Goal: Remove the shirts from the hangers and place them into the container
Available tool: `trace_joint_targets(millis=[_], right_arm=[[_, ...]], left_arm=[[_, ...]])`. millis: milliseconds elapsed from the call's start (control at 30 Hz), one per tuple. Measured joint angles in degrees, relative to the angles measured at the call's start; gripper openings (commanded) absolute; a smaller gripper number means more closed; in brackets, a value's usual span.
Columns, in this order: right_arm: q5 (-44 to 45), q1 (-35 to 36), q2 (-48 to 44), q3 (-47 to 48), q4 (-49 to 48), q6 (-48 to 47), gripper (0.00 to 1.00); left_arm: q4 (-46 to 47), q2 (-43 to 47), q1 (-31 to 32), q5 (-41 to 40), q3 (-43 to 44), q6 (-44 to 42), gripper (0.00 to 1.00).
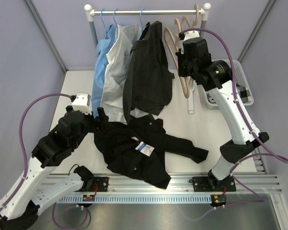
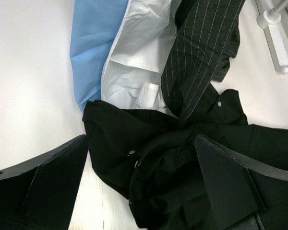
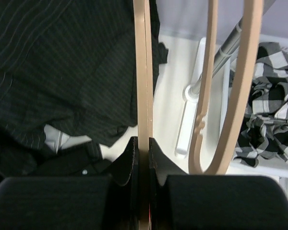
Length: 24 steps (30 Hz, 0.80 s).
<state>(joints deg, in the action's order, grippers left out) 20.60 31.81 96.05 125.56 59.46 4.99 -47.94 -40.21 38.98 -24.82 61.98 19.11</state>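
Observation:
A plain black shirt [image 1: 134, 148] lies crumpled on the white table, off any hanger. My left gripper [image 1: 102, 116] hovers open over its left edge; in the left wrist view the black shirt [image 2: 115, 129] fills the space between the spread fingers of the gripper [image 2: 141, 143], with nothing gripped. My right gripper [image 1: 182, 69] is shut on a tan wooden hanger [image 3: 143, 72] up by the rail. The right wrist view shows that gripper [image 3: 143, 143] pinching the hanger's flat arm. A black-and-white checked shirt [image 3: 273, 105] lies in the white basket [image 1: 245, 93].
On the rail [image 1: 149, 11] hang a light blue shirt [image 1: 102, 62], a white shirt [image 1: 116, 67] and a dark grey striped shirt [image 1: 149, 72] on blue hangers. Other wooden hangers [image 3: 245, 72] hang right of them. The rack's white foot [image 3: 187, 115] stands beside the basket.

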Motion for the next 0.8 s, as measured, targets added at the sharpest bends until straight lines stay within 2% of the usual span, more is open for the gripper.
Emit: trace_joint_targets(millis=[233, 800], right_arm=[[0.9, -3.4, 6.1, 7.2, -2.7, 0.0, 0.0], [0.3, -5.5, 10.6, 9.5, -11.0, -2.7, 0.0]], left_arm=[[0.0, 0.1, 0.0, 2.0, -1.9, 0.5, 0.99], [0.0, 1.9, 0.0, 2.6, -4.4, 1.8, 0.99]])
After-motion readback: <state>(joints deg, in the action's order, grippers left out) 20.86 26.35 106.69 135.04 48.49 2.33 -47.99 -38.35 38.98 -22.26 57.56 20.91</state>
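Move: The wooden hanger already pinched in the right fingers is bound for a free stretch of the rack's rod, about 12 cm ahead of that hand, level sideways and roughly 15 cm above. One bare hanger already hangs some 9 cm ahead, 5 cm to the right, about at hand height; the pinstriped shirt hangs about 5 cm ahead, 16 cm left and 10 cm lower. From the left hand that rod spot lies about 31 cm ahead, 38 cm right and 25 cm up. The held wooden hanger is carried hook-first to the rod: the right hand pushes it forward about 8 cm, between the pinstriped shirt and the bare hanger, slowing as it goes, then lifts some 2 cm while the fingers tip up nearly 10 degrees, grip kept. The left hand, fingers wide open, sinks about 2.5 cm near the loose black shirt. ##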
